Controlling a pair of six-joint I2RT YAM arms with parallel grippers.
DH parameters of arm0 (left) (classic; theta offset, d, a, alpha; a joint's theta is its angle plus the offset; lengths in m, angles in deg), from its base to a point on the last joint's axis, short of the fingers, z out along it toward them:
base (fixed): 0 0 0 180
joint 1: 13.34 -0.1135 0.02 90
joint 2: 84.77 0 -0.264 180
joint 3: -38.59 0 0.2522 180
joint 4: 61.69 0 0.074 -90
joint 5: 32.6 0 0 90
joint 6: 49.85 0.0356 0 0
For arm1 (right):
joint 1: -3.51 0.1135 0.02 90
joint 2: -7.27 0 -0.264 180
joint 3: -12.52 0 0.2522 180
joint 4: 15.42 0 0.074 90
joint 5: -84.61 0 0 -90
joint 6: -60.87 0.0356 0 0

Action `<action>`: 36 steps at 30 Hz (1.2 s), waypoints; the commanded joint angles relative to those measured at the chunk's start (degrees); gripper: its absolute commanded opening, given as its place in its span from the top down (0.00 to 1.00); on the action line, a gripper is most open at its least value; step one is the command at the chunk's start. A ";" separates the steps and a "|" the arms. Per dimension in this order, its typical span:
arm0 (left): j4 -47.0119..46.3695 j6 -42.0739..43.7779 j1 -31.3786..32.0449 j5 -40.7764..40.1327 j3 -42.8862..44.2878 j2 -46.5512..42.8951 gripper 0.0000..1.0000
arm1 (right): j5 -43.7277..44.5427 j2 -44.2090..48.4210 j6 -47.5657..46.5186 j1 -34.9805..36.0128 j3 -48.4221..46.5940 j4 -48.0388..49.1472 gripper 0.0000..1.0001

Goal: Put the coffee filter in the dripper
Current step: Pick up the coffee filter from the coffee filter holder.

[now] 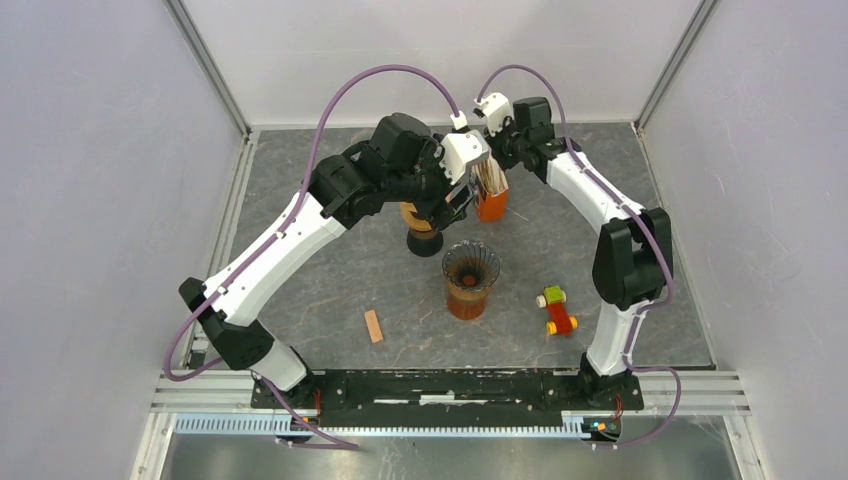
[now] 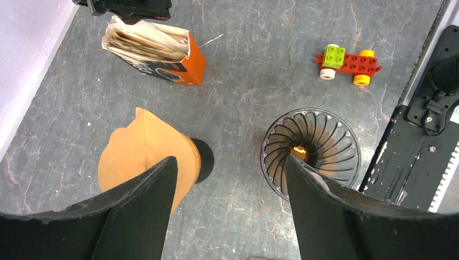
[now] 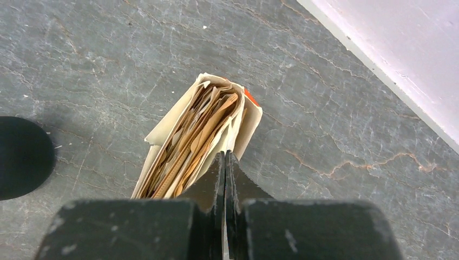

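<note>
The dripper (image 1: 470,263), a clear ribbed glass cone, sits on an amber vessel at mid table and also shows in the left wrist view (image 2: 311,149), with nothing inside. An orange box (image 1: 491,203) behind it holds a stack of coffee filters (image 3: 189,141). My right gripper (image 3: 224,154) is over the box (image 2: 157,49), shut at the right edge of the stack, with a pale sliver of paper between its jaws. My left gripper (image 2: 230,162) hangs open and empty above the table, between the dripper and a brown filter cone (image 2: 143,154).
The brown filter cone rests on a black stand (image 1: 424,240) left of the box. A toy brick car (image 1: 557,310) lies right of the dripper and a small wooden block (image 1: 373,326) lies in front. Walls enclose the table on three sides.
</note>
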 commanded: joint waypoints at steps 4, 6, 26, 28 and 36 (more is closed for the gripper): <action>-0.59 2.15 -0.02 -1.66 0.40 -1.60 0.20 | -1.10 5.72 1.92 0.10 -2.09 0.44 1.00; -0.68 2.04 -0.02 -2.40 0.55 -1.49 0.20 | -1.44 6.34 2.33 0.11 -1.97 0.06 1.00; -4.37 -4.39 -7.17 -1.28 3.68 -0.85 0.25 | -3.65 17.81 2.64 -0.40 -0.37 -1.68 1.00; -5.30 -5.44 -9.35 1.11 4.68 -0.47 0.26 | -4.23 19.87 2.38 -0.57 -0.10 -2.45 1.00; -7.62 -1.82 -12.39 9.05 9.43 3.05 0.25 | -14.71 30.00 -1.23 -1.98 2.30 -4.08 1.00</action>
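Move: The clear dripper stands about 31 cm back and 6 cm to the left of the right hand, its middle slightly below the hand, which already pinches a white coffee filter. The coffee filter holder is almost straight under this hand, some 11 cm down; the brown-filter dripper is roughly 14 cm back and 13 cm left, a little lower. The clear dripper lies about 7 cm back from the empty left hand, level sideways and some 18 cm below; the brown-filter dripper is about 10 cm ahead, 7 cm left and 16 cm below that hand. The right hand keeps its shut pinch on the white coffee filter and draws it up out of the holder, slowly at first and then faster, rising some 18 cm in all while drawing back about 8 cm and tipping its fingertips up by around 20 degrees. The left hand, open and empty, hardly stirs at first, then swings forward with some left and up, about 10 cm in all, away from the clear dripper to a place more nearly over the brown-filter dripper, turning a little counter-clockwise. ##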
